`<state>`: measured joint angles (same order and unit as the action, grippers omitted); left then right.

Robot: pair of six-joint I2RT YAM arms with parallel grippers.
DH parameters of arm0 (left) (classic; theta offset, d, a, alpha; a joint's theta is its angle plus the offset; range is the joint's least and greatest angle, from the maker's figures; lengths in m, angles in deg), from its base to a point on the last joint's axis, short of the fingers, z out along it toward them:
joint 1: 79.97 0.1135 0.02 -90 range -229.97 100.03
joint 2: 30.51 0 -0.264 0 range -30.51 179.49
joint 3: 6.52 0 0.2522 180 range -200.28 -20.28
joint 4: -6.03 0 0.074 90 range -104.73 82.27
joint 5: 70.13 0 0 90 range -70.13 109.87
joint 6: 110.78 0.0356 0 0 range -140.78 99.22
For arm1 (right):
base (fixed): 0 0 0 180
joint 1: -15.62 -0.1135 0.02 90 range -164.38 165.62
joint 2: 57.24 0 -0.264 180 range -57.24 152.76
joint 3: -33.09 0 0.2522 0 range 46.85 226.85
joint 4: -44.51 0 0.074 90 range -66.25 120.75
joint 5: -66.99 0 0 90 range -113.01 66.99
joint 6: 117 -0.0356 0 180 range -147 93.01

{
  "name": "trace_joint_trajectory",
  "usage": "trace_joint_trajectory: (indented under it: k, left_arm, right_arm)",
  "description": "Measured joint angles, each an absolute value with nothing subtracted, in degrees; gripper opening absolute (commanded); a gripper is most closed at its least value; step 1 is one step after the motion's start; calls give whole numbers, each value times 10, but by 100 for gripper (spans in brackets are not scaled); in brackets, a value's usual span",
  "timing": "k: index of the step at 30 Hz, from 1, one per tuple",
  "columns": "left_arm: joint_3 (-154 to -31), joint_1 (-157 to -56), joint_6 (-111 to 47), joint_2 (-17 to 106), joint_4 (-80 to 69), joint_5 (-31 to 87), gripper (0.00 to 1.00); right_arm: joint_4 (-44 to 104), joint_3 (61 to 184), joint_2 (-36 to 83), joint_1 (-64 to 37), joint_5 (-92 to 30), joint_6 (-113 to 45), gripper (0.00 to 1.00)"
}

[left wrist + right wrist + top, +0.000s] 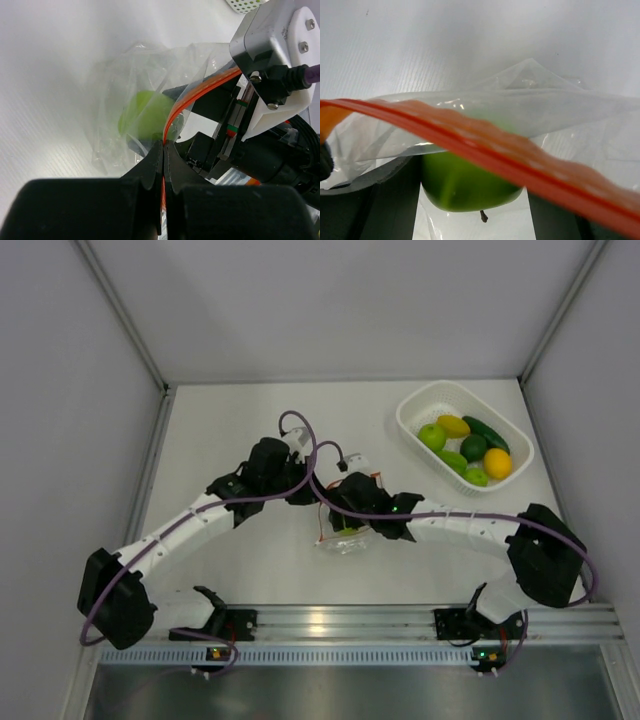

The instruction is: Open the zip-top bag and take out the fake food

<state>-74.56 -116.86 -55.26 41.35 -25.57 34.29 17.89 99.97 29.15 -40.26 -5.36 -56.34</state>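
The clear zip-top bag (345, 540) lies at the table's middle with its mouth held apart. My left gripper (164, 145) is shut on the orange-red zip strip (200, 92) at one lip. My right gripper (472, 172) reaches inside the bag. Its two dark fingers (395, 200) press on either side of a light-green apple (465, 187), a piece of the fake food. The other lip's strip (470, 145) crosses in front of the apple. In the top view both grippers, left (325, 512) and right (350, 528), meet over the bag. Through the plastic the apple (145, 115) shows green.
A white perforated oval basket (420, 405) stands at the back right and holds several pieces of fake food (470, 450): green, yellow, orange and a dark cucumber. The enclosure's white walls close in left, right and behind. The right arm's wrist (270, 45) sits close beside my left gripper.
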Motion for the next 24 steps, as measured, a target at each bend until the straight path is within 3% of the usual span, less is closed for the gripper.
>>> trace_joint_trajectory:
  k: [24]
  left_arm:
    - [-745,-1176,-567,390,-240,317,0]
  right_arm:
    - [176,1001,126,-409,-102,-496,51]
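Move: The right hand already grips the green apple down inside the bag; the white basket it is bound for has its middle some 22 cm ahead and 30 cm to the right, about 3 cm lower, and the basket apple sits about 22 cm ahead, 23 cm right. The orange rim pinched by the left fingers is about 6 cm left, 1 cm ahead and 9 cm above. From the left hand the held apple lies roughly 6 cm right, 1 cm back and 9 cm below. Keeping the apple squeezed between its two fingers, the right hand draws it almost straight up about 10 cm out through the bag mouth towards the height of the left fingertips, speeding up after a slow start and easing back a little late on, while its wrist turns some 15-20 degrees so that the fingers point less steeply down and swing counter-clockwise. The left hand stays shut on the orange rim to hold the bag up, drifting slightly and ending barely 2 cm higher. ##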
